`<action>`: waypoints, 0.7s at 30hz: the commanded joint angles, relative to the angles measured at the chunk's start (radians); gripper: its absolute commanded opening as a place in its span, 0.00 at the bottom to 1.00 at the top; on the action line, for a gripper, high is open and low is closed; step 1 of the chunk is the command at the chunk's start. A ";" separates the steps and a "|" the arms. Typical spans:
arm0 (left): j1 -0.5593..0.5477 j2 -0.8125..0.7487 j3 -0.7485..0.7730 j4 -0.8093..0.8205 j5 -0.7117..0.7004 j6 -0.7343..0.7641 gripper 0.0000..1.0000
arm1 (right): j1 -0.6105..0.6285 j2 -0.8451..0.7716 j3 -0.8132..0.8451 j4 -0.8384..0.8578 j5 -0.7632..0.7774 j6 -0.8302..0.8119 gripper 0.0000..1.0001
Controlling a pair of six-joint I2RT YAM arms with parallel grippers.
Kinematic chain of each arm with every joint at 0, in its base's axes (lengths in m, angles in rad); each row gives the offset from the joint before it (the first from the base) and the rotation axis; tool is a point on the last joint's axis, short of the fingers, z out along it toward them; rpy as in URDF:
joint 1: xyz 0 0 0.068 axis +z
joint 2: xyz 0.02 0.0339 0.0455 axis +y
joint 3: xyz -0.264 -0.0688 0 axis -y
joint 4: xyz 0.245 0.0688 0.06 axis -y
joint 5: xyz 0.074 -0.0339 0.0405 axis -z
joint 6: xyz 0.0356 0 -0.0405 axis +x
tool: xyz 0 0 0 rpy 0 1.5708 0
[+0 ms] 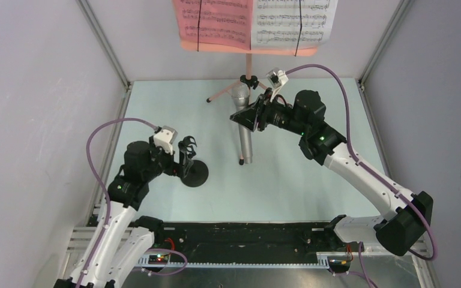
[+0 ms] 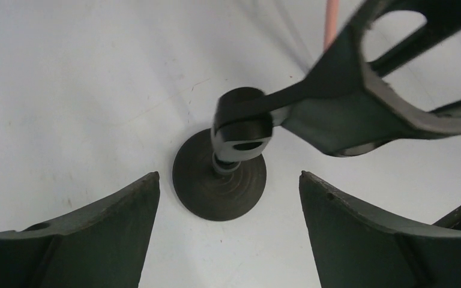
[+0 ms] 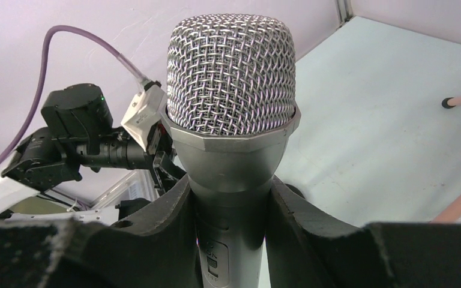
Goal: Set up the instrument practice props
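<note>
The salmon-pink music stand (image 1: pixel 248 65) rises at the back, with pink and white sheet-music pages (image 1: pixel 255 21) on its desk. My right gripper (image 1: pixel 252 114) is shut on the grey microphone (image 1: pixel 245 137) just below its mesh head (image 3: pixel 231 72). The fingers (image 3: pixel 312 222) clamp both sides of the body, which is held off the table with its tail pointing down. My left gripper (image 1: pixel 187 150) is open at the small black mic stand (image 1: pixel 197 173). In the left wrist view the round base (image 2: pixel 219 189) and the clip (image 2: pixel 243 123) lie just beyond the spread fingers (image 2: pixel 126 234), untouched.
Grey enclosure walls with metal corner posts (image 1: pixel 105 45) close off the left, right and back. The music stand's tripod legs (image 1: pixel 223 92) splay over the back of the pale table (image 1: pixel 312 192). Purple cables (image 1: pixel 105 129) loop off both wrists.
</note>
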 commanded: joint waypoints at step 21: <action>0.268 0.232 -0.173 0.646 0.806 0.098 0.58 | -0.067 -0.040 -0.004 0.062 -0.050 0.031 0.00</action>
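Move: The mic stand's clip, up on its neck, is about 6 cm ahead of the open left hand and 3 cm to its right, roughly level with the fingers. The stand's round base lies under it, some 16 cm below the hand. The microphone in the right hand is about 5 cm ahead of the left hand, 21 cm to its right and 17 cm above. From the right hand, the clip is about 19 cm to the left, 1 cm farther out and 18 cm lower. Forward about 4 cm, then a couple of centimetres to the right, the left hand reaches for the mic stand's clip. On the way it swings some 20 degrees clockwise, lifts its fingertips and rolls its left side down. The fingers close partway, coming around the clip and neck without shutting on them, while the right hand keeps its grip on the microphone, drifting slightly right and forward. ##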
